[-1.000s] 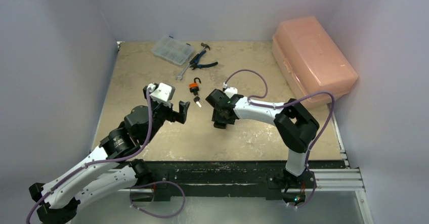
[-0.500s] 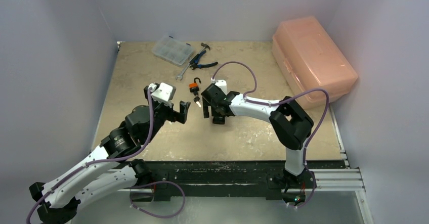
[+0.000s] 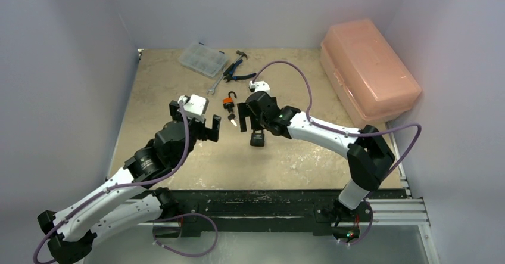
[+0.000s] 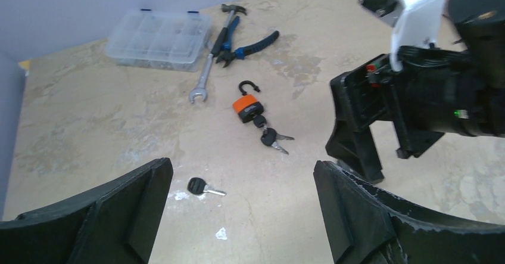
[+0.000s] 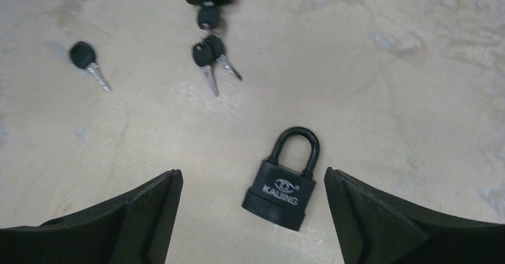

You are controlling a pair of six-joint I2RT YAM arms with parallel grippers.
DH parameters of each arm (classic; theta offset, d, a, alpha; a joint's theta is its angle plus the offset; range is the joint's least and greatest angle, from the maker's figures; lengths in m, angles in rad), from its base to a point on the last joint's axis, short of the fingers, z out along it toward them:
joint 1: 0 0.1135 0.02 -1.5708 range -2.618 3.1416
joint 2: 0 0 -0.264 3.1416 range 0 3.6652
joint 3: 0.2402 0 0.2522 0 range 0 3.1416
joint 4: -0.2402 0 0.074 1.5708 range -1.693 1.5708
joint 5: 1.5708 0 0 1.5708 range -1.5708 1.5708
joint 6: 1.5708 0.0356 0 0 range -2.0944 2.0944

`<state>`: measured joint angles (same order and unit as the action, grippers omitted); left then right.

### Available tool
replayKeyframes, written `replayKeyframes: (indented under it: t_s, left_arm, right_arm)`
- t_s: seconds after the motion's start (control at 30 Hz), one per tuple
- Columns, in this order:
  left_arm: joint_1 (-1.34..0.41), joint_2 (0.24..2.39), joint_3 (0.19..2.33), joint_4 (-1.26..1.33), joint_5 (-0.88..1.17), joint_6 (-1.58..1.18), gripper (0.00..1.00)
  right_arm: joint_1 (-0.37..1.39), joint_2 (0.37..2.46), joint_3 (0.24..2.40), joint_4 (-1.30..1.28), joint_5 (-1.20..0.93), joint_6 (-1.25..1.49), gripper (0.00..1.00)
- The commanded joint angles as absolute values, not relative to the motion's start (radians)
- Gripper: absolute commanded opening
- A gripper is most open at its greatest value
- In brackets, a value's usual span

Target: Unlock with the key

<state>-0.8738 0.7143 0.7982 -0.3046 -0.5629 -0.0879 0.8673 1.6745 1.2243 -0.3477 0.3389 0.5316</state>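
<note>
A black padlock (image 5: 279, 192) with its shackle shut lies flat on the table (image 3: 298, 157), between my right gripper's (image 5: 253, 180) open fingers and untouched. In the top view that padlock (image 3: 257, 139) is just below the right gripper (image 3: 251, 127). An orange padlock (image 4: 247, 107) with its shackle open lies further back. A key sits in it and a bunch of keys (image 4: 271, 139) hangs from it. A single black-headed key (image 4: 199, 186) lies loose in front of my left gripper (image 4: 243, 174), which is open and empty.
A clear organiser box (image 3: 203, 59), pliers (image 3: 238, 73), a wrench (image 3: 215, 85) and a small hammer (image 3: 241, 54) lie at the back. A large pink toolbox (image 3: 369, 67) stands at the back right. Walls close in the left, back and right.
My right gripper has opened wide and its wrist has swung back and left towards the orange padlock. The black padlock now lies free on the table. The left arm has shifted only slightly.
</note>
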Motion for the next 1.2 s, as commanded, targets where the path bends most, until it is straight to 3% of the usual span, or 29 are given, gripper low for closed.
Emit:
replayKeyframes:
  t_s: [0.0, 0.43, 0.83, 1.17]
  left_arm:
    - [-0.856, 0.694, 0.818, -0.294, -0.700, -0.109, 0.97]
    - [-0.844, 0.596, 0.814, -0.294, -0.913, -0.137, 0.96]
    - [-0.817, 0.568, 0.810, -0.281, -0.907, -0.135, 0.96]
    - [-0.795, 0.571, 0.808, -0.275, -0.885, -0.134, 0.95]
  right_arm:
    - [0.864, 1.652, 1.235, -0.214, 0.237, 0.419, 0.98]
    - [0.888, 1.909, 1.523, -0.064, -0.029, 0.239, 0.94]
    - [0.983, 2.262, 1.936, -0.236, -0.003, 0.118, 0.86]
    - [0.988, 2.431, 2.112, -0.290, -0.015, 0.102, 0.77]
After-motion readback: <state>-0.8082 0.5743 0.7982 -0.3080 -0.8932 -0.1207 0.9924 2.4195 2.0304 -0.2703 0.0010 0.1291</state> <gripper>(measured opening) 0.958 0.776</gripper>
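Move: To the right hand's left lies the loose key, about 20 cm off, 1 cm farther out and some 11 cm below. The keys on the orange padlock lie about 5 cm ahead and 7 cm left of that hand, the orange padlock 12 cm ahead and 9 cm left, and the black padlock 4 cm back and 3 cm right, all about 10 cm lower. From the left hand the loose key is roughly 8 cm ahead, 6 cm left and 27 cm down. Sweeping some 23 cm left and slightly forward, the empty right hand first rises about 3 cm, then sinks 8 or 9 cm towards the loose key, swinging about 35 degrees counter-clockwise, its fingers narrowing somewhat but still open around the key's line, not yet touching. The left hand makes way, shifting left and a little up while turning counter-clockwise. ##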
